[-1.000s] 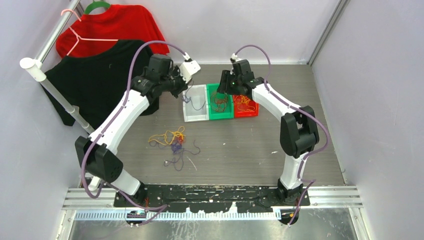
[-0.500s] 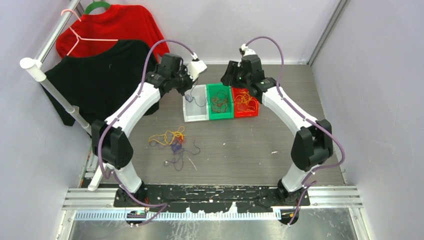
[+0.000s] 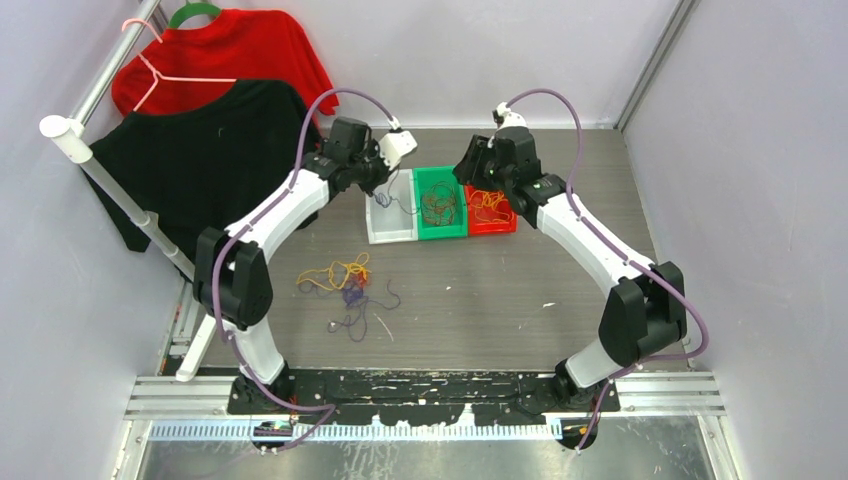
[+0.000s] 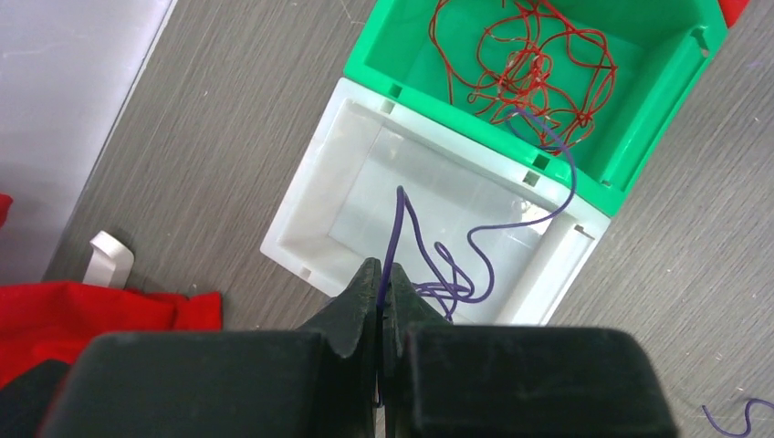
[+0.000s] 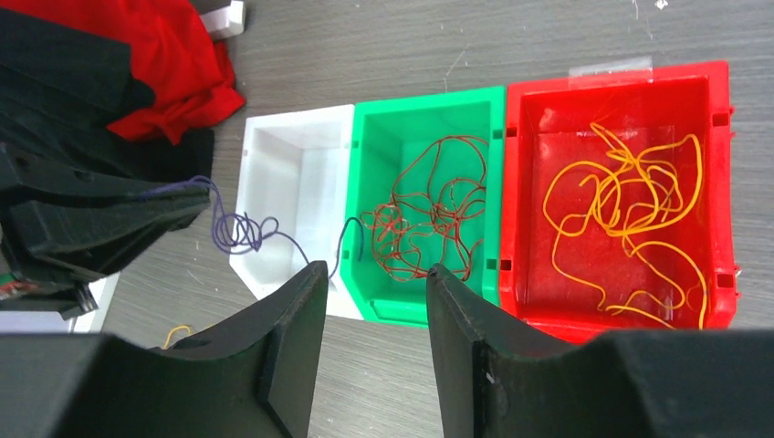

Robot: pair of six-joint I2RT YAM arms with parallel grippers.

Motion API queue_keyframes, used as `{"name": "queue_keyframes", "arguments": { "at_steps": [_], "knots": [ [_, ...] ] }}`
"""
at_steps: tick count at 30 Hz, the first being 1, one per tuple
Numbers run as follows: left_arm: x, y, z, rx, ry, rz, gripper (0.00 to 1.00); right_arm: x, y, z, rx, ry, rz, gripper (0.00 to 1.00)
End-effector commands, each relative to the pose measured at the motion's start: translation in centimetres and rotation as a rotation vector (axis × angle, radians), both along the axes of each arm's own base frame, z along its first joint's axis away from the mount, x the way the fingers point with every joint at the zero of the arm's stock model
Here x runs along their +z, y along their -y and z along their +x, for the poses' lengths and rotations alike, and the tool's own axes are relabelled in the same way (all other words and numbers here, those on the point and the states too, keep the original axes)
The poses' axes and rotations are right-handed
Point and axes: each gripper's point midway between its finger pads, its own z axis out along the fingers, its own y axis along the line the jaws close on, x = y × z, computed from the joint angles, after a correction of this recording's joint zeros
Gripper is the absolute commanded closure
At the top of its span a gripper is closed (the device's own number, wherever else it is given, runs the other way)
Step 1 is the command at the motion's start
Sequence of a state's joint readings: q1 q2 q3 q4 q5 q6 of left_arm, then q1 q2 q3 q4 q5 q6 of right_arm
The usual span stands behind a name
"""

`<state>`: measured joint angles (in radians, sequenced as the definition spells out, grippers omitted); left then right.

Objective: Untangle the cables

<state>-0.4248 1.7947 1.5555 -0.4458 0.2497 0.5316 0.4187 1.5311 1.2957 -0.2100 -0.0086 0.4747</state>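
Note:
My left gripper point(image 4: 381, 274) is shut on a thin purple cable point(image 4: 484, 255) above the white bin point(image 4: 301, 239). The cable's loops hang into that bin, and its far end reaches over the green bin's wall point(image 4: 630, 173). Dark red cables point(image 5: 429, 214) lie in the green bin point(image 3: 441, 230), orange cables point(image 5: 630, 201) in the red bin point(image 3: 497, 224). My right gripper point(image 5: 374, 269) hovers open and empty above the green bin. A tangle of orange and purple cables point(image 3: 345, 282) lies on the table in front of the bins.
A red shirt point(image 3: 225, 55) and a black shirt point(image 3: 190, 150) hang on a rack point(image 3: 75, 140) at the back left, close to the left arm. Grey walls close in the table at the back and the sides. A small white piece point(image 4: 108, 257) lies by the red cloth.
The left gripper has moved right, over the white bin, with the purple cable. The right gripper has lifted away from the green bin, back and to the right.

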Motion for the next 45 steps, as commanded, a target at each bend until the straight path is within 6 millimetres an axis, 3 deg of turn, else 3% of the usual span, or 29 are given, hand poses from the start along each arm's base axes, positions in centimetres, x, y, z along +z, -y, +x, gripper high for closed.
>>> {"name": "queue_keyframes", "arguments": {
  "at_steps": [1,5,16,24,33,38,39,44,45],
  "knots": [
    [3.3,-1.3,2.1,0.052,0.096,-0.103,1.00,2.3,0.2,0.1,-0.021,0.060,0.038,0.52],
    [3.9,-2.4,1.7,0.070,0.104,-0.134,1.00,1.9,0.2,0.0,-0.025,0.054,0.048,0.54],
    [2.3,-3.0,1.8,0.111,0.090,-0.107,1.00,1.6,0.2,-0.2,-0.043,0.030,0.069,0.65],
    [2.2,0.0,1.6,0.063,0.095,-0.096,1.00,2.7,0.8,-0.5,-0.062,0.050,0.072,0.67],
    [-1.0,1.0,2.1,0.049,0.058,-0.052,1.00,2.7,3.1,-1.1,-0.108,0.041,0.102,0.71],
    [-2.8,0.8,2.7,0.078,0.033,-0.027,0.99,3.2,3.2,-1.3,-0.105,0.048,0.117,0.73],
    [-3.0,0.7,2.8,0.089,0.027,-0.021,0.95,3.2,3.1,-1.3,-0.101,0.046,0.119,0.73],
    [-2.6,0.5,1.9,0.062,-0.031,-0.002,0.20,3.0,2.9,-1.3,-0.093,0.034,0.124,0.74],
    [-2.2,0.5,1.5,0.049,-0.041,0.001,0.09,3.0,2.8,-1.3,-0.093,0.032,0.124,0.73]
  ]
}}
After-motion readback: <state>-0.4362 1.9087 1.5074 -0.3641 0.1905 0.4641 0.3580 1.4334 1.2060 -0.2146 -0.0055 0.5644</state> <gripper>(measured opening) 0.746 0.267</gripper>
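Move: The left hand still pinches the purple cable; the white bin it goes to has its middle about 4 cm right, 2 cm back and 15 cm below. The green bin lies about 15 cm right and 1 cm back, and the remaining tangle some 20 cm back and 6 cm left, both far below. From the empty right hand the white bin is roughly 15 cm left, 5 cm back and 20 cm below. Left hand sways 4 cm left, returns, sinks 5 cm, releasing purple cable into white bin; right drifts rightward. ##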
